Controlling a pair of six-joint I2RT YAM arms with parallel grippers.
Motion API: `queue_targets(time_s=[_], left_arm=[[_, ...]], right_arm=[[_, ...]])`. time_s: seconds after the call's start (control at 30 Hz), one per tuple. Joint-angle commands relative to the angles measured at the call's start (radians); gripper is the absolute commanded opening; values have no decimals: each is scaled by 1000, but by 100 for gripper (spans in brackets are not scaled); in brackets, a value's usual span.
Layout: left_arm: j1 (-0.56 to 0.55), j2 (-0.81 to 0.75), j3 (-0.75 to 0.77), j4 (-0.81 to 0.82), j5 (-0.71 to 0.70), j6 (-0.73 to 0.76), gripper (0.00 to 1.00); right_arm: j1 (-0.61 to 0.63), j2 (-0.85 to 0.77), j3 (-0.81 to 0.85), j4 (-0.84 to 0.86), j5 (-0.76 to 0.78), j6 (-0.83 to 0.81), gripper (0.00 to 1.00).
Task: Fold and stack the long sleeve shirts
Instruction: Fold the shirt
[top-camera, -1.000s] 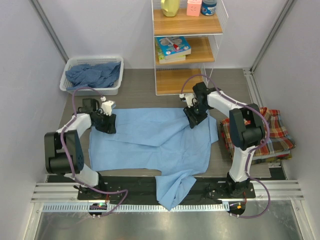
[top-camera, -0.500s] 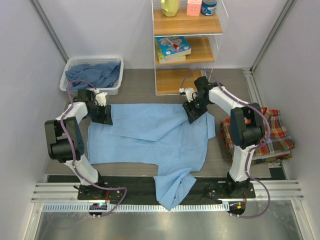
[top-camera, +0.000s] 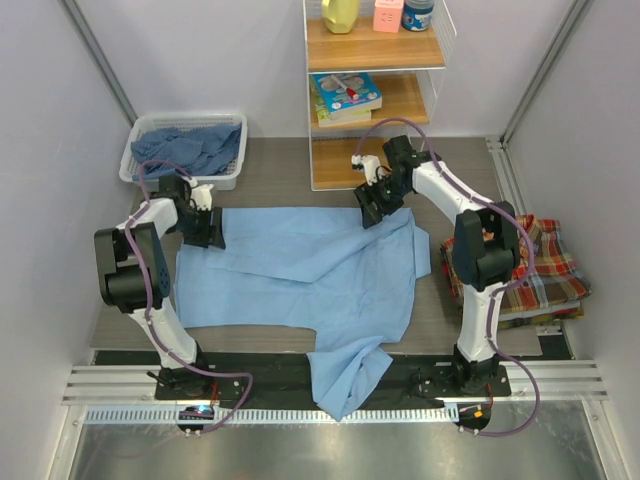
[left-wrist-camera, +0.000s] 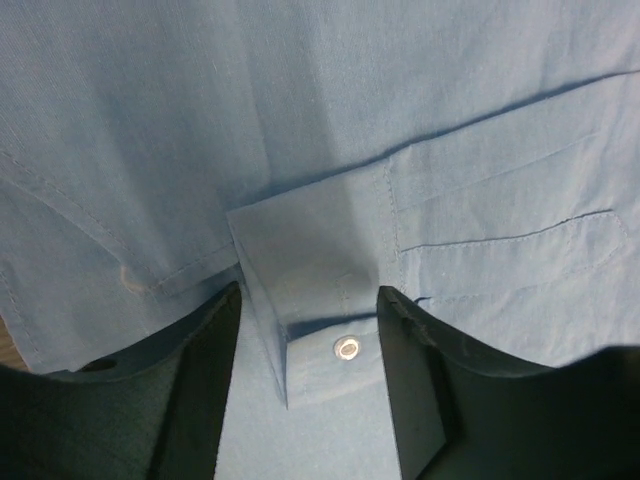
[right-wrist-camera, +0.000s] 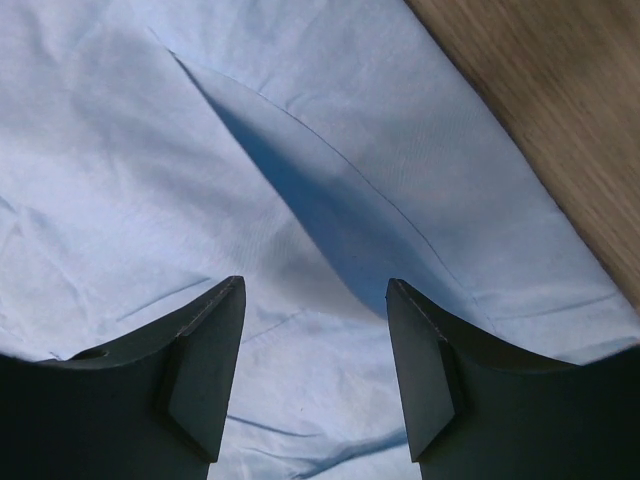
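A plain light blue long sleeve shirt (top-camera: 300, 270) lies spread on the table, one part hanging over the near edge (top-camera: 345, 375). My left gripper (top-camera: 207, 228) is at its far left corner. In the left wrist view it (left-wrist-camera: 310, 300) stands open, its fingers astride a cuff with a metal snap (left-wrist-camera: 347, 347) lying flat. My right gripper (top-camera: 370, 205) hovers at the shirt's far right corner. In the right wrist view it (right-wrist-camera: 315, 290) is open over wrinkled blue cloth (right-wrist-camera: 200, 180), with nothing between its fingers. A folded plaid shirt (top-camera: 520, 265) lies at the right.
A white basket (top-camera: 232, 175) at the back left holds a crumpled darker blue shirt (top-camera: 190, 148). A wooden shelf unit (top-camera: 372, 100) with books and bottles stands at the back, just behind my right gripper. Bare wood table (right-wrist-camera: 560, 100) shows past the shirt's edge.
Both grippers have moved toward the back of the table, and both jaws have widened. The shirt's far edge now lies straighter and flatter.
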Motion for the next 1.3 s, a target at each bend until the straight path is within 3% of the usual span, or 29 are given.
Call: queue_targets(time_s=[0.0,0.3,0.8,0.97,1.27], left_arm=[[-3,13,26,3,30,7,52],[-6,-75,22,11,120,12,0],[20,-72,151,55,92,-31,0],[31,-110,128,52,249,5,0],[60,-314,-10,75,441,122,0]], right_arm=[[2,51,9,26,9,12,64],[5,31,-31,39,14,9,65],[4,-39,37,40,10,37,69],[4,-36,40,34,20,22,68],[4,-12,-22,37,72,-12,66]])
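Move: The sleeve cuff lies practically between the left hand's open fingers, perhaps 1 cm to their right and 1 cm below; the laundry basket is about 17 cm ahead and 5 cm left of that hand, and the shirt's near left corner some 18 cm back and 7 cm left. From the right hand, the cuff is about 35 cm left, 4 cm back and 7 cm lower. The sleeve's folded edge runs right under the right hand, some 7 cm down, with the bottom shelf about 10 cm ahead. The left hand shuts its fingers on the cuff, easing about a centimetre to the right, then raises it some 10 cm in all, first swinging 4 to 5 cm forward and afterwards drawing partly back and a little to the right, while the wrist tilts some 20 degrees so the fingers point more steeply down and back. Meanwhile the right hand, its fingers staying wide open over the folded edge, dips about 4 cm towards the cloth, lingers low, and rises again nearly to where it began. ##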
